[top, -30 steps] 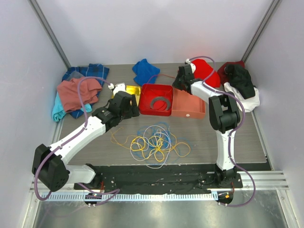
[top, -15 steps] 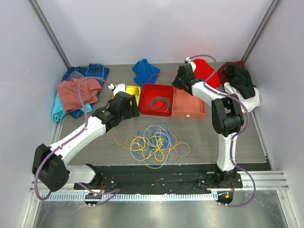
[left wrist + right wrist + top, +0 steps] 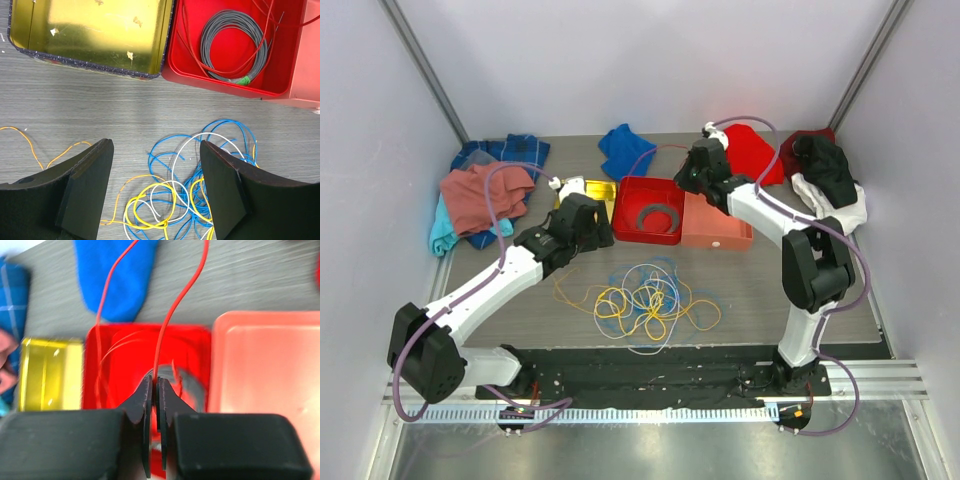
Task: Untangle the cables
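Observation:
The cables [image 3: 645, 298] lie in a loose tangle of yellow, blue, white and orange loops on the table, in front of the red box [image 3: 623, 212]. In the left wrist view the tangle [image 3: 192, 175] lies below and between the fingers of my open left gripper [image 3: 156, 165], which holds nothing. My right gripper [image 3: 688, 183] hovers over the red box's back right corner. It is shut on a thin red cable [image 3: 160, 345], which rises from the jaws of the right gripper [image 3: 154, 382]. More red cable [image 3: 190, 47] loops inside the box beside a grey coil [image 3: 232, 45].
A yellow tin [image 3: 588, 192] stands left of the red box, and the coral lid [image 3: 717, 222] lies to its right. Clothes are piled at the back left [image 3: 485, 190], back middle [image 3: 625, 150] and back right [image 3: 825, 175]. Walls enclose the table.
The right gripper has kept hold of the red cable and shifted slightly left and nearer over the red box. The left arm and the tangle have stayed still.

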### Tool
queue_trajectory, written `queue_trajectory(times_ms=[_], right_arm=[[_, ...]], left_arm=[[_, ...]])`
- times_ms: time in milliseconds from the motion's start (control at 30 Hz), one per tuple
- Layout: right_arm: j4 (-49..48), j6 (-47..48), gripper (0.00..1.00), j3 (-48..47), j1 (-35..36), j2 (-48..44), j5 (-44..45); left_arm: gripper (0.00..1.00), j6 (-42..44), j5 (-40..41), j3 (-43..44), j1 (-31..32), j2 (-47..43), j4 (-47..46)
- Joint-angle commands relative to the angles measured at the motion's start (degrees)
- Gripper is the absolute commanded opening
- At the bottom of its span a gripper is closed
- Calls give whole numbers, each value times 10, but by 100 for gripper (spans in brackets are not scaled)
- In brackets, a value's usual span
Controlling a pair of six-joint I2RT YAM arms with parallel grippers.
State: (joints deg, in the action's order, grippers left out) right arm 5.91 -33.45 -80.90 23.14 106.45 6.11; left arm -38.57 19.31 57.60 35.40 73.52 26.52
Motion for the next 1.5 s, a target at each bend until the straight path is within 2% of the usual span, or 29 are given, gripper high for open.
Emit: queue_trajectory(times_ms=[0,400,600,967,1067,1100,1167,1200,1300,1467], right_arm=[[-22,9,1,26,39,-47,-7],[-25,-39,1,112,89,-57,-54],[-48,-75,1,126,92,-60,-118],[-36,-76,1,37,88,27,-131],[-3,-62,10,1,88,48,-134],[5,-57,18,-12,88,55,-134],[29,-42,24,-21,89,56,-124],[38,-36,30,-23,89,52,-117],[82,-13,36,-29,91,44,-85],[118,12,39,-14,91,10,-29]], left_arm=[[75,-3,-6,-1,0,-12,-24],[74,-12,-18,-2,2,-19,-17],[74,-15,-19,-3,1,-27,-11],[74,-18,-18,-10,1,-40,-9],[74,-16,-17,-12,1,-43,-9],[74,-17,-17,-11,1,-43,-9],[74,-15,-17,-12,1,-43,-7],[74,-14,-17,-11,1,-43,-8],[74,-13,-19,-10,1,-42,-7],[74,-13,-23,-8,1,-39,-6]])
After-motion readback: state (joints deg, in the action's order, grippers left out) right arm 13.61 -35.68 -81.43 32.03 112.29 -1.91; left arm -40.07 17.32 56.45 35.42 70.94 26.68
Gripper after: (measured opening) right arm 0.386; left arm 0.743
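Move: My right hand has the red cable pinched in shut fingers. The red box's middle lies about 8 cm to its left, 3 cm ahead and 14 cm below. The grey coil inside is some 5 cm left and 2 ahead of my hand, the orange tray 10 cm right and 3 ahead, and the yellow tin 25 cm left and 4 ahead. From my idle left hand the red box is about 21 cm ahead and 11 right. I carry the red cable with my right hand back and left, then sink towards the front of the red box. After drawing back almost 10 cm, I ease forward 2–3 cm while still going left, ending about 9 cm left and 7 lower. My wrist tips down and turns counter-clockwise, roughly 15 degrees each; near the end my fingers part to loosen their hold on the cable. ##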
